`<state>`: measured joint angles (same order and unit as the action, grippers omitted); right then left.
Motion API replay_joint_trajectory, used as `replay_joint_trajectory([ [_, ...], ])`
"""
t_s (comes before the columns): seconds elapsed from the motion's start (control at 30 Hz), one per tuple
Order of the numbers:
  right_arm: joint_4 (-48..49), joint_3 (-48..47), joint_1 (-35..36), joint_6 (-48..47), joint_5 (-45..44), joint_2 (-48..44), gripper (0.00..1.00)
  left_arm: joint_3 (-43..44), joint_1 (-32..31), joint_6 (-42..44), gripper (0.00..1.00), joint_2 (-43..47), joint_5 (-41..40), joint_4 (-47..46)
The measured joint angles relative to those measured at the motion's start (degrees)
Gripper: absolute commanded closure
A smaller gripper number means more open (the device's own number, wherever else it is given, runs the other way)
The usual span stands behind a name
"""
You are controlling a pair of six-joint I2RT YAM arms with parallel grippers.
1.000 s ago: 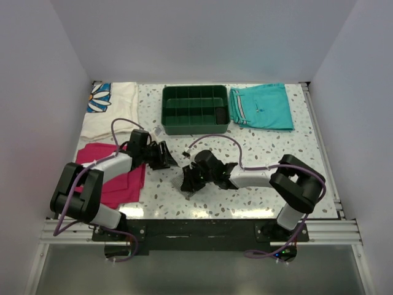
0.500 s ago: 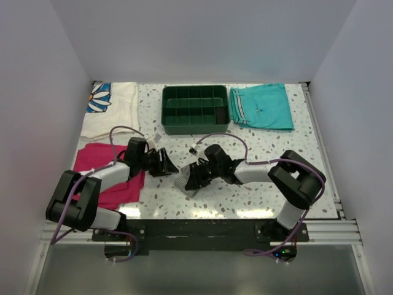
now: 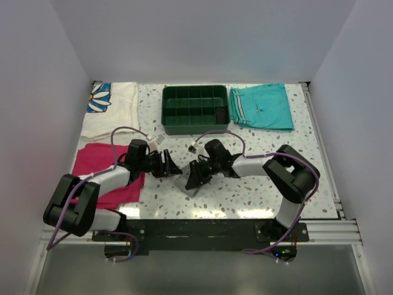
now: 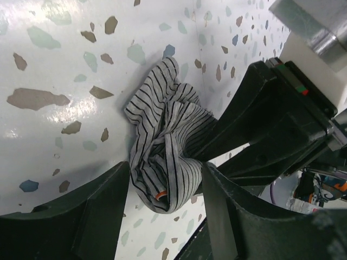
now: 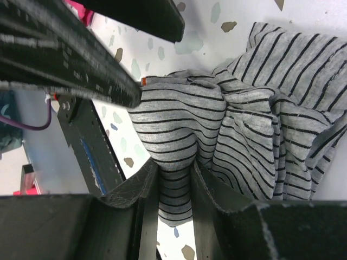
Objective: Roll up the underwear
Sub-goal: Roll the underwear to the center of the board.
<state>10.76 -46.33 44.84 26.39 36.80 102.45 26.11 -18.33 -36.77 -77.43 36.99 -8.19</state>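
Observation:
The underwear (image 3: 186, 183) is a bunched grey-and-white striped bundle on the speckled table near the front middle. My right gripper (image 3: 196, 174) is shut on a fold of it; in the right wrist view the cloth (image 5: 227, 124) is pinched between the fingers of the gripper (image 5: 174, 208). My left gripper (image 3: 169, 166) is open just left of the bundle. In the left wrist view its fingers straddle the near end of the underwear (image 4: 165, 151), with the gripper's (image 4: 164, 211) pads not yet closed on the cloth. A reddish trim bit shows there.
A green divided tray (image 3: 195, 128) stands at the back middle, teal shorts (image 3: 263, 106) to its right. A magenta cloth (image 3: 98, 175) lies under my left arm, a white flowered cloth (image 3: 113, 104) behind it. The two grippers are very close together.
My left gripper has moved right until its fingers reach the underwear. My right gripper has barely moved, still holding the cloth.

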Motion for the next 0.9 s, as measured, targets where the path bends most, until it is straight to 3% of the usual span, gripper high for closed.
replay_joint_trajectory([
  [0.5, -5.0, -2.2, -1.0, -3.4, 1.8, 0.8, 0.85, -3.9, -1.4, -1.6, 0.4, -4.1, 1.9, -6.9],
  [0.67, -5.9, -2.6, -1.1, -3.6, 1.9, 0.9, 0.85, -4.8, -1.6, -2.0, 0.51, -5.3, 2.8, -10.3],
  [0.9, -6.9, -3.4, -1.4, -3.8, 2.5, 1.4, 0.8, -4.8, -1.7, -3.0, 0.75, -7.1, 3.6, -13.2],
])
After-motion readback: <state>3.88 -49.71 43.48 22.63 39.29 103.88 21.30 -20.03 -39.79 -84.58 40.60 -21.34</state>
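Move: Just below the left fingers lies the small striped underwear roll, its middle about 3 cm back, 5 cm to the right and 4 cm down. The right hand already has it pinched, with the roll's middle some 2 cm to that hand's left and 1 cm below. Counted from the left hand, the pink cloth sits roughly 24 cm to the left and level with it, and the green tray about 23 cm ahead and 8 cm to the right. Sinking about 2 cm while drawing back some 1.5 cm and easing a little to the right, the left hand brings its open fingers down astride the underwear's near left end, then closes them on it. The right hand holds its place and keeps its pinch on the roll. ##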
